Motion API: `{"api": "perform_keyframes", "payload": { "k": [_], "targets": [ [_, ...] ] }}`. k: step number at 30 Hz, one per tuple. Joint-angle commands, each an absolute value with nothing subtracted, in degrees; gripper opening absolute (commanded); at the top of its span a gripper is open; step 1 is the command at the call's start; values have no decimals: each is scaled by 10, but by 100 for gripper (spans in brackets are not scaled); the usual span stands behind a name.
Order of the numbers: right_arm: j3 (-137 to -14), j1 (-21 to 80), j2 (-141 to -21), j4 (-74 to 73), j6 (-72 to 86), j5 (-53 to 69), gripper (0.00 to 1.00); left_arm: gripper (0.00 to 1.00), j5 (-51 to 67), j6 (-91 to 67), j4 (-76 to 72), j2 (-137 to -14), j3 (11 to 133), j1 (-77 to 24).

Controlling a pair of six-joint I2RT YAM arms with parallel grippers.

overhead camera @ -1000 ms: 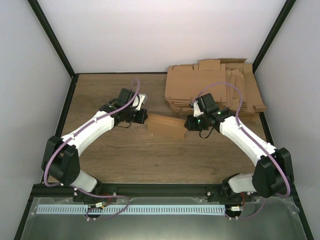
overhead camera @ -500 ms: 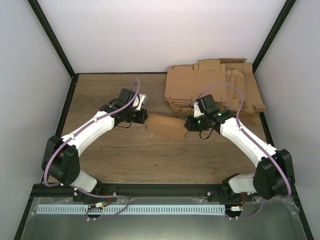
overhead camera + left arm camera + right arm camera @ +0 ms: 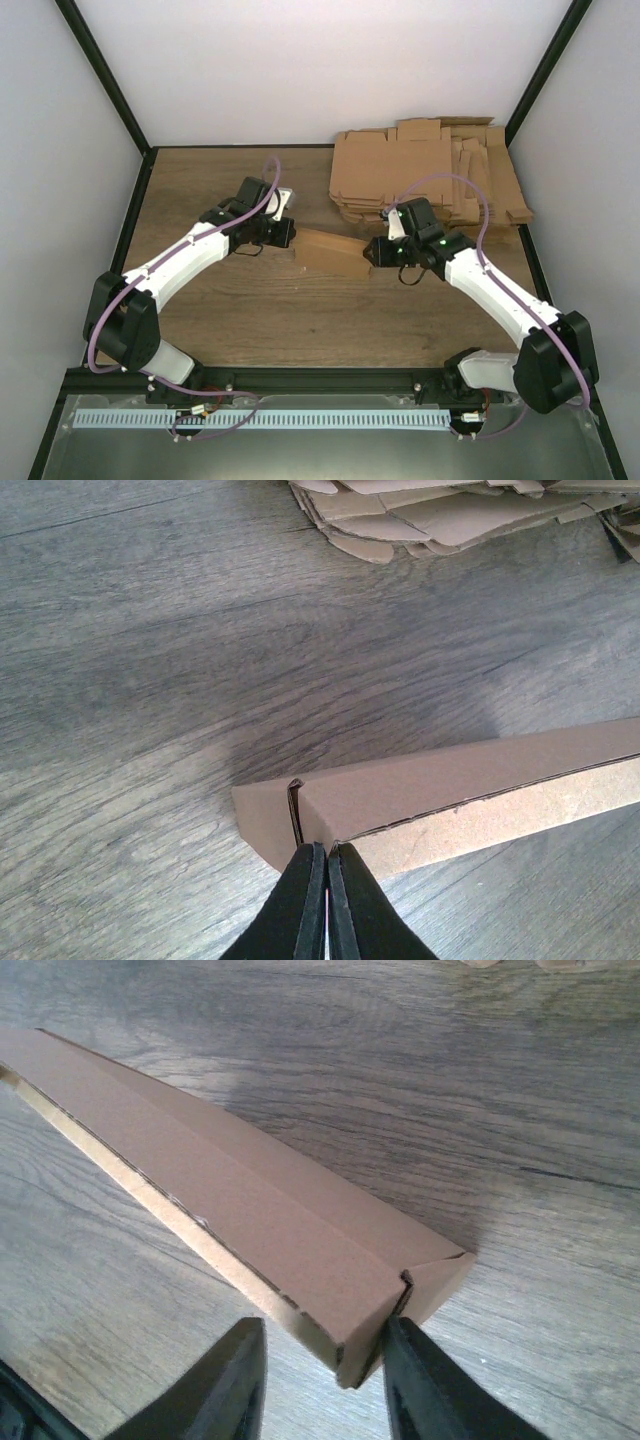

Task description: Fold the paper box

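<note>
The paper box (image 3: 330,252) is a closed, shallow brown mailer standing on its edge at mid-table between both arms. My left gripper (image 3: 292,237) is at its left end. In the left wrist view the gripper (image 3: 327,848) is shut, its tips pressed together against the box's (image 3: 450,790) near corner by a slit; I see no cardboard between them. My right gripper (image 3: 370,252) is at the right end. In the right wrist view it (image 3: 322,1332) stands open, with the box's (image 3: 250,1200) corner in the gap and the right finger (image 3: 420,1380) close to the end wall.
A pile of flat brown cardboard blanks (image 3: 430,170) lies at the back right, just behind the right arm; its edge (image 3: 440,510) shows at the top of the left wrist view. Black frame posts and white walls enclose the wooden table (image 3: 220,310).
The right gripper's jaws have parted from the box's right end, and that arm has shifted slightly. The left arm and the box have stayed put.
</note>
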State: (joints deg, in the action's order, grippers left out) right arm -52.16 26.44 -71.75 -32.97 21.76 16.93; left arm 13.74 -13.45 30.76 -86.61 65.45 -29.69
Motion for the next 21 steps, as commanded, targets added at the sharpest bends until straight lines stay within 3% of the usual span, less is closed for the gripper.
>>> {"api": "perform_keyframes", "payload": {
  "k": [1, 7, 9, 15, 21],
  "targets": [
    [-507, 273, -714, -330, 230, 227, 42, 4, 162, -136, 317, -873, 649, -311],
    [-529, 266, -675, -338, 230, 197, 79, 4, 160, -135, 318, -869, 649, -311],
    [-527, 255, -659, -332, 231, 202, 86, 4, 159, -134, 320, -869, 650, -311],
    [-525, 217, -648, -329, 224, 238, 91, 4, 159, -133, 321, -868, 649, -311],
    [-538, 167, -646, -339, 203, 264, 89, 4, 158, -132, 320, -868, 648, -311]
  ]
}}
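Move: Between the two grippers stands the nearly closed paper box, its middle about 7 cm left of the right hand, 1 cm ahead and some 4 cm below. The left gripper, pinching the far end, is about 15 cm to the right hand's left and 3 cm farther out. The cardboard stack lies roughly 18 cm ahead and 16 cm to the right, on the table. From the left hand, the box's middle is 8 cm right, 2 cm back and 4 cm down. Opening from about a third to nearly fully wide, the right fingers come free of the box's right end corner; the hand rises about 4 cm, then backs off some 2 cm to the right, tilting slightly. The left hand keeps its shut pinch on the left end corner and eases about 1 cm to the right and back. ##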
